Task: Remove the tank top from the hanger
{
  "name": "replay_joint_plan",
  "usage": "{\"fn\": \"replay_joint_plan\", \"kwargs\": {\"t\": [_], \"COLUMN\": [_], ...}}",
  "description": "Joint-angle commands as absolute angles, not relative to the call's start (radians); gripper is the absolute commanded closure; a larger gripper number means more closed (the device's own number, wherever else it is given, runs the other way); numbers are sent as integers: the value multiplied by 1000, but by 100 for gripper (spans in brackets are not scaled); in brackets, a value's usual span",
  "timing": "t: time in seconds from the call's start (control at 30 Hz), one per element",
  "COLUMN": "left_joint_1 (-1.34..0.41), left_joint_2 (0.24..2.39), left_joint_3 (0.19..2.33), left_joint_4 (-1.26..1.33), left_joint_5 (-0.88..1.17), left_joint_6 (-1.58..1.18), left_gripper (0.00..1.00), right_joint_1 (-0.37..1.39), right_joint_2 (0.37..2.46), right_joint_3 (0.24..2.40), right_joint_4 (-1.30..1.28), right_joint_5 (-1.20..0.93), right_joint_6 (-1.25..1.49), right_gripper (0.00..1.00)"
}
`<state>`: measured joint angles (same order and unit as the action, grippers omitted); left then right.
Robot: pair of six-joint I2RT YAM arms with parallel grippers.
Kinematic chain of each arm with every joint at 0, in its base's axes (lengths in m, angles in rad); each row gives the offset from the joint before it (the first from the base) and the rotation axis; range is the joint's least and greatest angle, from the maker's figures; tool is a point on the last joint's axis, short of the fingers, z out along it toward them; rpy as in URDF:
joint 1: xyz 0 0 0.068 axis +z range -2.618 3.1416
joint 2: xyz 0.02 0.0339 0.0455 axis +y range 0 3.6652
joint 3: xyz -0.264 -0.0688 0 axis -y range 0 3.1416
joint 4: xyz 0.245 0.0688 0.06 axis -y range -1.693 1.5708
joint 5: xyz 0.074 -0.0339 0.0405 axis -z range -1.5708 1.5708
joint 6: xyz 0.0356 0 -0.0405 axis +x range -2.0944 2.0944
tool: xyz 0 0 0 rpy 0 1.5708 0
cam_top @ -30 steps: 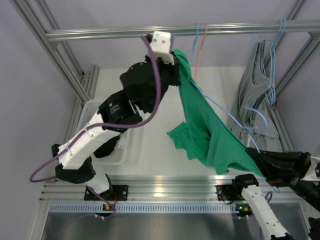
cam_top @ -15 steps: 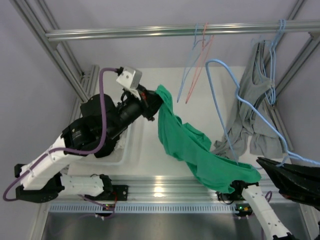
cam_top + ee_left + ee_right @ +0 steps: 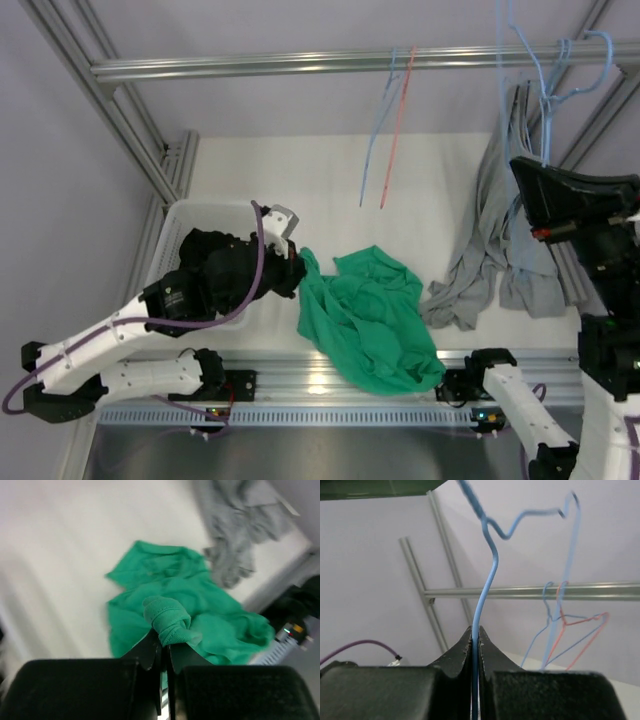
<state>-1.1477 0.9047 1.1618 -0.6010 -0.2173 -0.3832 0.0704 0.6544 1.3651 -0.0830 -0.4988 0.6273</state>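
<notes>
The green tank top lies crumpled on the white table, off the hanger. My left gripper is low by its left edge, shut on a bunched fold of the green fabric; in the left wrist view the rest of the top spreads beyond my left gripper. The bare blue wire hanger is held high at the right by my right gripper. Seen from the right wrist, my right gripper is shut on the hanger wire.
A white bin sits under my left arm. Grey garments hang on blue hangers at the right. A blue and a red hanger hang empty from the metal rail. Frame posts stand on both sides.
My left gripper has come down from near the rail toward the table, dragging the tank top off the hanger. My right gripper has swung the freed blue hanger up from low right.
</notes>
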Motion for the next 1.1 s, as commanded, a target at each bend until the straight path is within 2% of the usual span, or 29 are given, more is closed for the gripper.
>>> {"fn": "replay_joint_plan", "kwargs": {"t": [0.0,0.07,0.13,0.33,0.5,0.77,1.07], "left_joint_1": [-1144,-1143,-1141,-1124,-1120,-1120,-1120], "left_joint_2": [835,828,827,821,821,799,795], "left_joint_3": [1140,1098,1080,1058,1045,1019,989], "left_joint_4": [-761,-772,-779,-776,-776,-773,-769], "left_joint_5": [-740,-821,-847,-884,-861,-821,-770], "left_joint_6": [-540,-564,-577,-568,-554,-549,-551], "left_gripper": [100,100,100,100,100,100,100], "right_joint_1": [60,61,61,60,60,60,63], "right_joint_2": [630,632,611,563,591,692,923], "right_joint_3": [1569,1589,1556,1382,1289,1215,1268], "right_joint_4": [-506,-695,-773,-770,-606,-275,-34], "right_joint_5": [-333,-321,-311,-308,-397,-354,-364], "right_joint_6": [396,296,241,232,287,341,403], "right_gripper": [100,100,100,100,100,100,100]}}
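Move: Ahead of the right hand, which holds the bare blue hanger, the rail's free stretch lies about 36 cm forward, 6 cm right and 8 cm higher; the pink hanger hangs some 23 cm left of that spot, the grey tank tops about 13 cm right of it and lower. From the left hand, gripping the green tank top, the white basket is about 30 cm ahead, 35 cm left and 27 cm down; the tank top's heap lies 12 cm ahead, 28 cm right and 30 cm down. Swinging left some 11 cm and forward about 5 while sinking as much, the left hand drags its pinched end of the green tank top towards the basket, turning about 35 degrees counter-clockwise, then slows. The right keeps its grip on the hanger: it dips back and right about 4 cm, sinks some 16 cm with its fingers tipping down, then carries the hanger forward about 18 cm towards the rail, rising slightly. ##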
